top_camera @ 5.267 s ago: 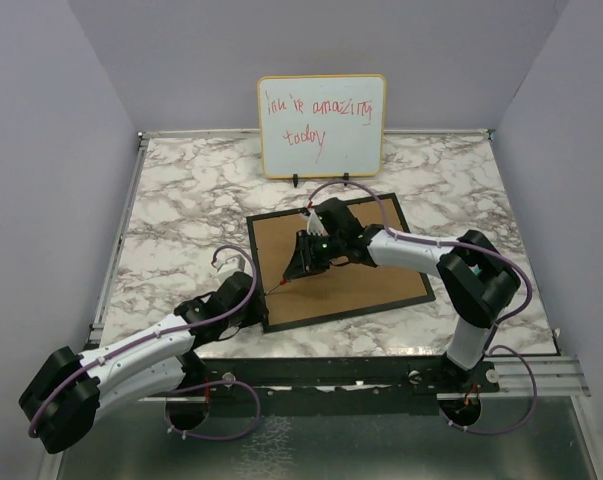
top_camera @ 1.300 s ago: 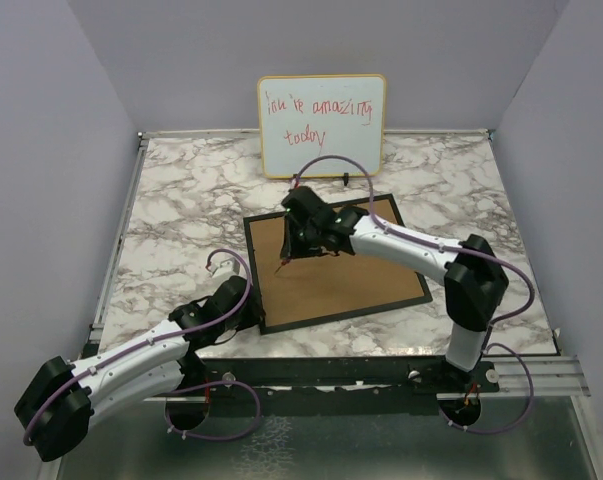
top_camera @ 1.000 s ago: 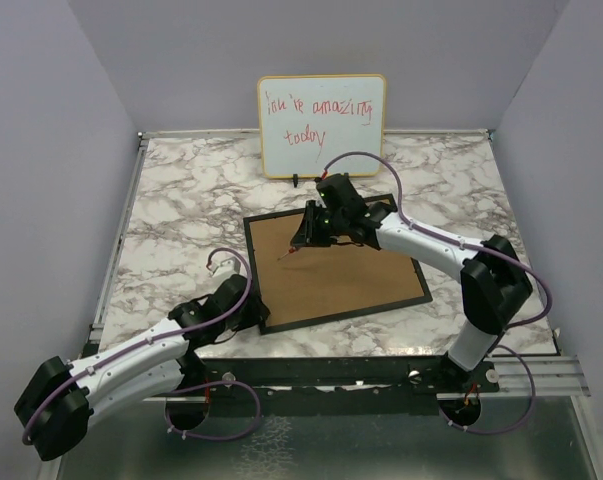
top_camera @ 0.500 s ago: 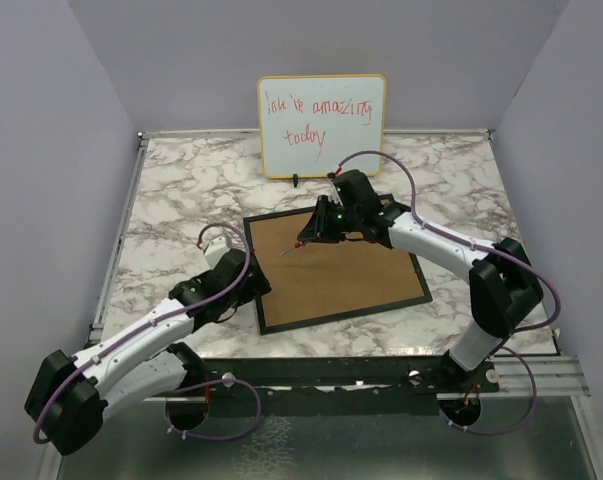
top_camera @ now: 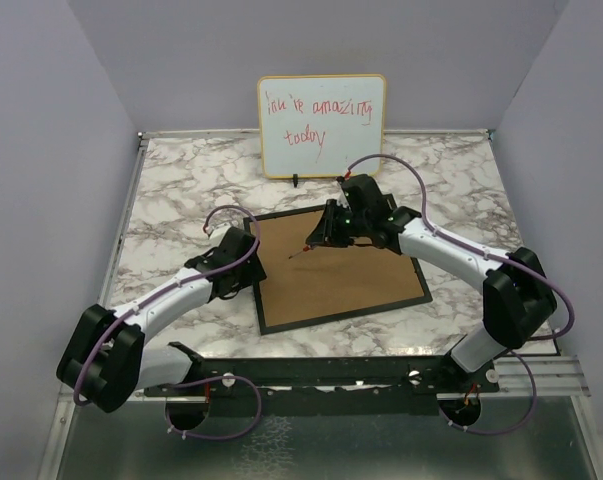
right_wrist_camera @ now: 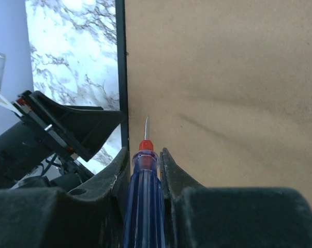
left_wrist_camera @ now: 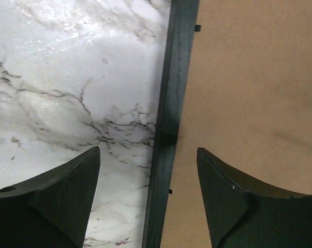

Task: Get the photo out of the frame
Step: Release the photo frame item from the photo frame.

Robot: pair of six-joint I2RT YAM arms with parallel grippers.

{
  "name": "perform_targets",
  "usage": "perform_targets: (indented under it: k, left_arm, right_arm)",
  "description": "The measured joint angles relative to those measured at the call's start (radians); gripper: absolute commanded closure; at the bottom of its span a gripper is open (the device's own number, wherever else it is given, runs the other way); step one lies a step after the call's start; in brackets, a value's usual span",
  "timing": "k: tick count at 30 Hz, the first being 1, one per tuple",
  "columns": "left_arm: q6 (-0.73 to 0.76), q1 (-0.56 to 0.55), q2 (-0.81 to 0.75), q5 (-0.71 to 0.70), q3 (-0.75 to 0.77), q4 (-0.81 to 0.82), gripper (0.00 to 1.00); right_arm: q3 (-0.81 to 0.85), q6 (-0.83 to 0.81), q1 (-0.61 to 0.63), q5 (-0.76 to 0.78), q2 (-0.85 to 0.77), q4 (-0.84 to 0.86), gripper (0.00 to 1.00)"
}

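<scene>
The black frame (top_camera: 281, 322) lies face down on the marble table, its brown fibreboard back panel (top_camera: 336, 275) up. The photo is hidden under the panel. My left gripper (top_camera: 251, 262) is open and straddles the frame's left rail (left_wrist_camera: 171, 119), one finger over the marble, the other over the panel (left_wrist_camera: 249, 93). My right gripper (top_camera: 326, 235) is shut on a blue-handled screwdriver (right_wrist_camera: 144, 201) with a red collar. Its thin metal tip (top_camera: 299, 255) hangs above the panel (right_wrist_camera: 223, 77) near the left rail (right_wrist_camera: 122, 77).
A wood-edged whiteboard (top_camera: 322, 125) with red handwriting stands on small black feet at the back of the table. Grey walls close in both sides. A metal rail (top_camera: 381, 365) runs along the near table edge.
My left arm swung up from the frame's near-left corner to its left rail. My right gripper carried the screwdriver back and right over the panel.
</scene>
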Motion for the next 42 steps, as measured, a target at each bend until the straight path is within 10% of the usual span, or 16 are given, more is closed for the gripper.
perform_targets:
  k: [26, 42]
  left_arm:
    - [0.024, 0.001, 0.15, 0.037, 0.052, 0.102, 0.89]
    - [0.03, 0.002, 0.151, 0.037, 0.052, 0.103, 1.0]
  right_arm:
    - [-0.164, 0.125, 0.162, -0.067, 0.064, 0.219, 1.0]
    - [-0.152, 0.168, 0.203, 0.02, 0.11, 0.265, 0.99]
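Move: The left hand, open over the frame's left rail, has the spot it will grip about 2 cm ahead, 2 cm right and 1 cm below. The near metal tab sits 2 cm back, 3 cm right and 2 cm below, the far tab 8 cm ahead and 1 cm right. From the right hand, holding the screwdriver, the near tab lies roughly 5 cm back, 11 cm left and 12 cm below. Left closes on the frame's left rail; right carries the screwdriver 6 cm each back, left, down to the near tab. ##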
